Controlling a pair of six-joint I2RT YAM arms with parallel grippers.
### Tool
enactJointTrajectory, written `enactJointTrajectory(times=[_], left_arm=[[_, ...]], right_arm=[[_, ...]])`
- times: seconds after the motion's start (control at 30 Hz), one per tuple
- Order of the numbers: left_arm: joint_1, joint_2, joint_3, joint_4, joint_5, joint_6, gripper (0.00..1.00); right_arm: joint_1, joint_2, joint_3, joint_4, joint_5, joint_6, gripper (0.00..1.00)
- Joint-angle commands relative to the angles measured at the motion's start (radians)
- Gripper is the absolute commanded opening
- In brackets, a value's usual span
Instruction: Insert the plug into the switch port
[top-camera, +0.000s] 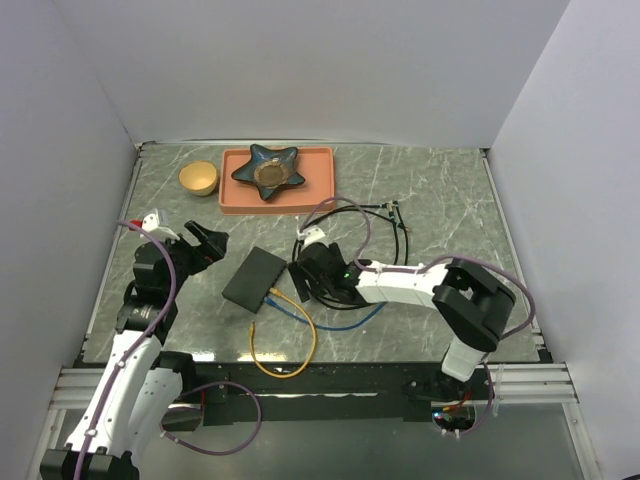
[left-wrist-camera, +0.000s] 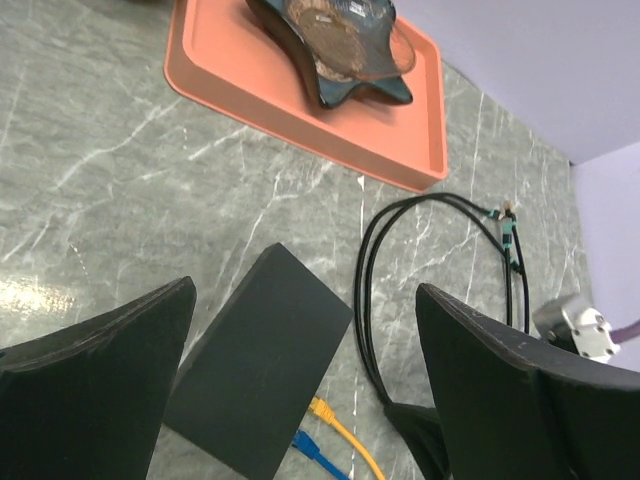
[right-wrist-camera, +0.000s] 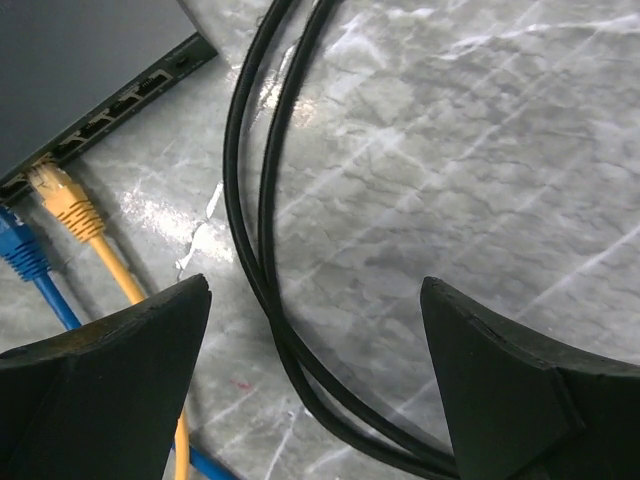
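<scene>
The switch port (top-camera: 254, 278) is a flat black box lying mid-table, its socket row (right-wrist-camera: 110, 105) facing right. A yellow plug (right-wrist-camera: 60, 190) and a blue plug (right-wrist-camera: 20, 248) lie with their tips at sockets in that row; how deep they sit I cannot tell. My right gripper (right-wrist-camera: 315, 300) hangs open just right of the box (right-wrist-camera: 70, 50), over a black cable (right-wrist-camera: 262, 250), holding nothing. My left gripper (left-wrist-camera: 305, 290) is open above the box (left-wrist-camera: 255, 370), from its left side, also holding nothing. Seen from above, the left gripper (top-camera: 210, 245) and right gripper (top-camera: 300, 272) flank the box.
An orange-pink tray (top-camera: 320, 185) at the back holds a dark star-shaped dish (top-camera: 270, 168); a yellow bowl (top-camera: 198, 178) stands left of it. The yellow cable (top-camera: 285, 370) loops toward the near edge, the blue cable (top-camera: 335, 324) runs right. The black cable (top-camera: 395, 235) coils right of the tray.
</scene>
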Motion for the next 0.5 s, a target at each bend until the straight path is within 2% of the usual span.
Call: enactJointTrajectory(times=[0.0,0.1,0.2,0.3,0.33,0.4,0.43,0.47], left_arm=[[0.003,0.037,0.024,0.020,0.054,0.013,0.98],[0.003,0.056,0.010,0.037,0.074,0.012,0.98],[0.003,0.065,0.019,0.031,0.076,0.019,0.98],[0.003,0.069,0.017,0.030,0.084,0.027,0.98],[0.003,0.073,0.014,0.037,0.085,0.028,0.98],[0.003,0.077,0.020,0.031,0.082,0.032,0.98],[0.001,0.080,0.024,0.028,0.082,0.035,0.98],[0.003,0.080,0.025,0.031,0.082,0.035,0.98]], right_arm=[[0.022,0.050,0.088,-0.009,0.011,-0.004,0.92],[0.025,0.099,0.117,-0.020,0.017,-0.004,0.88],[0.025,0.135,0.134,-0.030,0.017,0.002,0.69],[0.025,0.159,0.147,-0.038,0.018,0.002,0.58],[0.025,0.167,0.151,-0.041,0.021,0.000,0.44],[0.025,0.167,0.154,-0.047,0.026,0.005,0.27],[0.026,0.156,0.151,-0.049,0.031,0.005,0.12],[0.026,0.147,0.149,-0.044,0.034,0.002,0.06]])
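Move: The black cable I go for, its two strands side by side, lies about 2 cm to the left of my right hand and some 3 cm below it. From that hand, the yellow plug is about 8 cm left and 1 cm back, the blue plug 9 cm left and 3 cm back, and the middle of the switch 12 cm left and 1 cm ahead, all just below. From my left hand, the cable is roughly 17 cm right, 3 cm back and 18 cm down. I bring my open right hand about 2.5 cm left and about as far down over the black cable, beside the plugged-in switch, and swing the fingers from wide open to nearly shut around its two strands, the attitude barely changing. My empty left hand sinks some 2 cm, drifts 1 cm right and stays open. ##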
